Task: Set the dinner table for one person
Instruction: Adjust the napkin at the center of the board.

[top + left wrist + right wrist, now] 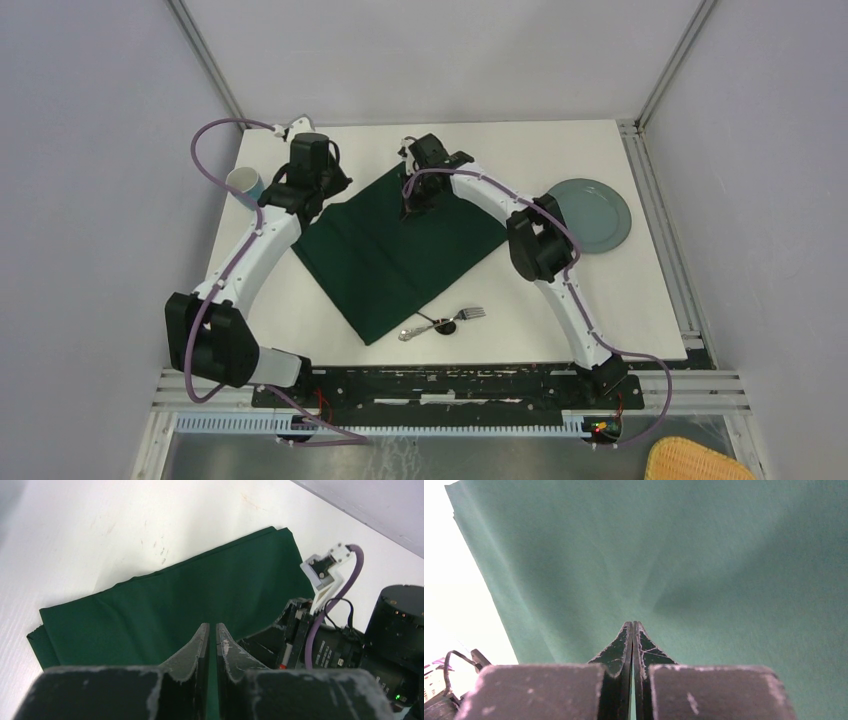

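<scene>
A dark green cloth (pixel 400 260) lies as a diamond in the middle of the white dinner table (pixel 600 300). My left gripper (pixel 320 203) is raised over the cloth's left edge. In the left wrist view its jaws (pixel 210 626) stand a thin slit apart with green cloth (pixel 190 590) in the slit. My right gripper (pixel 415 205) is down on the cloth's far part. In the right wrist view it (pixel 632 623) is pressed shut, and creases in the cloth (pixel 699 555) fan out from its tips.
A grey-blue plate (pixel 590 215) lies at the right of the table. A pale cup (pixel 245 182) stands at the far left, beside my left arm. A fork (pixel 470 314) and a spoon (pixel 415 331) lie at the cloth's near corner. A wicker basket (pixel 700 462) sits off the table.
</scene>
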Available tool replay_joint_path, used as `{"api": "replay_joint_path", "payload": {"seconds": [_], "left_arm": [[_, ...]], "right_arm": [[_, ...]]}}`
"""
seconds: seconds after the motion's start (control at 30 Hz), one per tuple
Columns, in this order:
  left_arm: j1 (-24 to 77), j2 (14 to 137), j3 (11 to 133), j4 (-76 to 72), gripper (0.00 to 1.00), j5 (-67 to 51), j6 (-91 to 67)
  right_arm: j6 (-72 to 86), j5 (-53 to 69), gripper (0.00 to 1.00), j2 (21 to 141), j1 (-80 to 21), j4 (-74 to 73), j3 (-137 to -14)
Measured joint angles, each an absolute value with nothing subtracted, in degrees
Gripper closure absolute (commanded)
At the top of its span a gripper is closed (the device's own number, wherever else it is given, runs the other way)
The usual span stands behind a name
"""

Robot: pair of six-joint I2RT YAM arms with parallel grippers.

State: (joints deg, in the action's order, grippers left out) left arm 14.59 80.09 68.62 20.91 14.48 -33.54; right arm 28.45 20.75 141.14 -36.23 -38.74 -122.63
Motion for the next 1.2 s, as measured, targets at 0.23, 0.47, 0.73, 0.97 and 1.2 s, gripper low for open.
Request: {"api": "replay_joint_path", "payload": {"seconds": [0.23, 0.47, 0.73, 0.97, 1.2], "left_arm": [[14.6, 79.8, 68.6, 21.0, 0.85, 14.5, -33.5], [14.6, 78.0, 68.6, 21.3, 0.85, 14.5, -33.5], [14.6, 76.8, 68.3, 22.6, 0.85, 14.5, -33.5], [14.6, 75.2, 68.0, 23.9, 0.85, 14.5, -33.6], [14.6, 74.8, 67.6, 24.3, 0.85, 14.5, -33.6]], "right_arm": [[30.0, 24.1, 1.0, 147.8, -35.5, -38.3, -132.8], [38.6, 26.8, 1.0, 150.0, -30.1, -36.3, -131.1], [43.2, 24.4, 1.0, 149.9, -24.0, -36.5, -131.0], [43.7, 23.7, 1.0, 149.1, -20.1, -36.1, -129.5], [43.1, 21.0, 1.0, 148.6, -18.1, -36.9, -129.5]]}}
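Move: The green napkin lies spread just beneath the right hand, about 3 cm down; its middle is some 7 cm back and 2 cm left of that hand. From the right hand, the fork is roughly 26 cm back and 9 cm right, the half-covered spoon about 23 cm back and 5 cm right, and the plate some 44 cm right and 2 cm ahead. From the left hand, the napkin's middle lies 7 cm back, 13 cm right and 20 cm down. The napkin's far part is dragged by the right hand's shut fingertips, which first shift about 3 cm forward and slightly left, then sink 2 cm onto the cloth. Still pressing down on it, they sweep some 15 cm right and 10 cm forward, the wrist turning clockwise about 30 degrees overall. The empty left hand backs off and rises a couple of centimetres. ##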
